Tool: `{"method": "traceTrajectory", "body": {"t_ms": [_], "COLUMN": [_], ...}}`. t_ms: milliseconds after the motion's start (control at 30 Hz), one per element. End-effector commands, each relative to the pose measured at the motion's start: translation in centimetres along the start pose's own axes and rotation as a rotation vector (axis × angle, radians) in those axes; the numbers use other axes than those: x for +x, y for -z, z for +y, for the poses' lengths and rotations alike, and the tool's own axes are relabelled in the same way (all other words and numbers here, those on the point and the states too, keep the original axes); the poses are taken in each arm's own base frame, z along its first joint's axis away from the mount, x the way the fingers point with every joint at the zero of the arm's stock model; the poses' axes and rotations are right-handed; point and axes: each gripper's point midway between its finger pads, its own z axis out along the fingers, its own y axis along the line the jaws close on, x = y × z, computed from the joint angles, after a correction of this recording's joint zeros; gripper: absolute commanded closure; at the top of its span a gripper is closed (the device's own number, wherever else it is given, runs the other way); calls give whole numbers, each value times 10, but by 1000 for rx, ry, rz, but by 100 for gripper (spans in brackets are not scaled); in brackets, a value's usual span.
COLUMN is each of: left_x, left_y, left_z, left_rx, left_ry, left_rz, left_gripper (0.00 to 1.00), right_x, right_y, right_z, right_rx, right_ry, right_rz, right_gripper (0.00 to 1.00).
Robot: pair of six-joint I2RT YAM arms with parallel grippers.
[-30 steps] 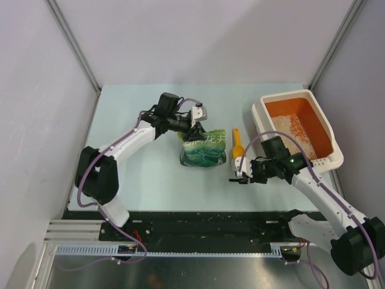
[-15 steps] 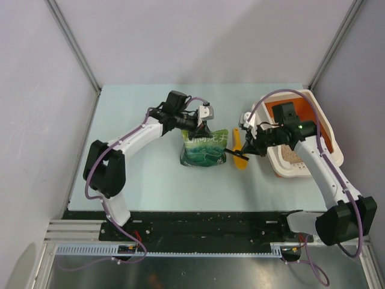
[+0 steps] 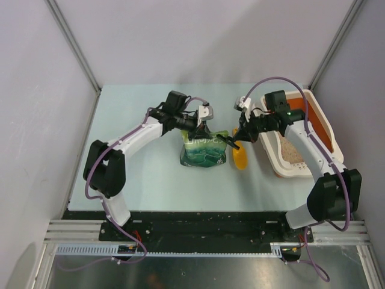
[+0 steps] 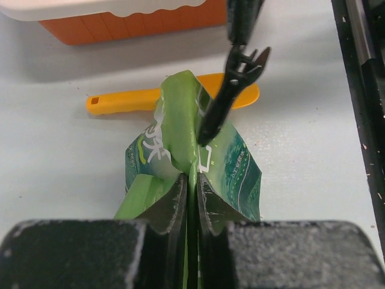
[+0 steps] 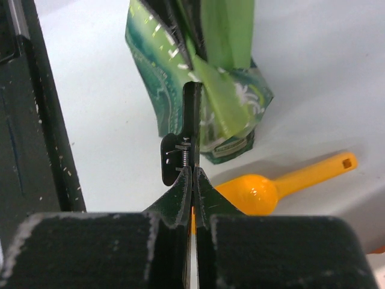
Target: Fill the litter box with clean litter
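A green printed bag [image 3: 204,149] stands mid-table. My left gripper [image 3: 198,127] is shut on its folded top edge [image 4: 180,120], the jaws pinching the green film. My right gripper [image 3: 239,135] is shut on a thin black tool with a small spring [image 5: 190,123]. The tool's tip [image 4: 207,129] touches the bag's upper right side. The litter box [image 3: 283,170], white with an orange inside, lies at the right. Pale beige clean litter [image 3: 293,152] covers part of its floor. My right arm crosses over the box and hides some of it.
An orange plastic scoop [image 3: 239,155] lies on the table between the bag and the litter box, also under the tool [image 5: 264,192]. The box's orange wall [image 4: 120,24] is just beyond the scoop [image 4: 120,102]. Metal posts and grey walls close in the table.
My right arm swung from the front of the table up and left, carrying the black tool to the bag. My left gripper closed on the bag's top and shifted slightly right.
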Motion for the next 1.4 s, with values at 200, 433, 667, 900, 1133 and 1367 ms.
{"method": "traceTrajectory", "body": {"t_ms": [200, 433, 667, 900, 1133, 1367], "left_x": [-28, -28, -22, -20, -19, -42], "left_y": [0, -1, -4, -3, -4, 12], "left_z": [-22, -20, -18, -4, 0, 12], "left_rx": [122, 123, 115, 45, 33, -31], "left_ry": [-21, -18, -10, -42, -40, -77], "left_rz": [-101, -100, -86, -50, -43, -61], "left_gripper": [63, 61, 66, 80, 72, 58], "right_x": [-39, -44, -50, 17, 64, 72], "right_y": [-5, -12, -14, 9, 6, -35], "right_z": [-29, -37, -35, -9, 31, 42], "right_rx": [43, 50, 52, -28, -211, -298], "right_ry": [34, -3, 6, 240, 426, 733], "right_rz": [-113, -134, -146, 109, 286, 345], "right_gripper": [100, 100, 100, 72, 41, 41]}}
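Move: The right hand holds the black clip, pointing at the folded mouth of the litter bag, some 8 cm left, 2 cm ahead and slightly lower. The scoop lies about 6 cm ahead and 17 cm below; the litter box's middle is roughly 8 cm ahead, 25 cm right, 15 cm down. The left fingers already hold the bag's mouth, its middle 3 cm to their right, level in height and reach. Right hand takes the clip 4 cm forward beside the mouth, opens, retreats 10 cm, sinking; left fingers loosen. ##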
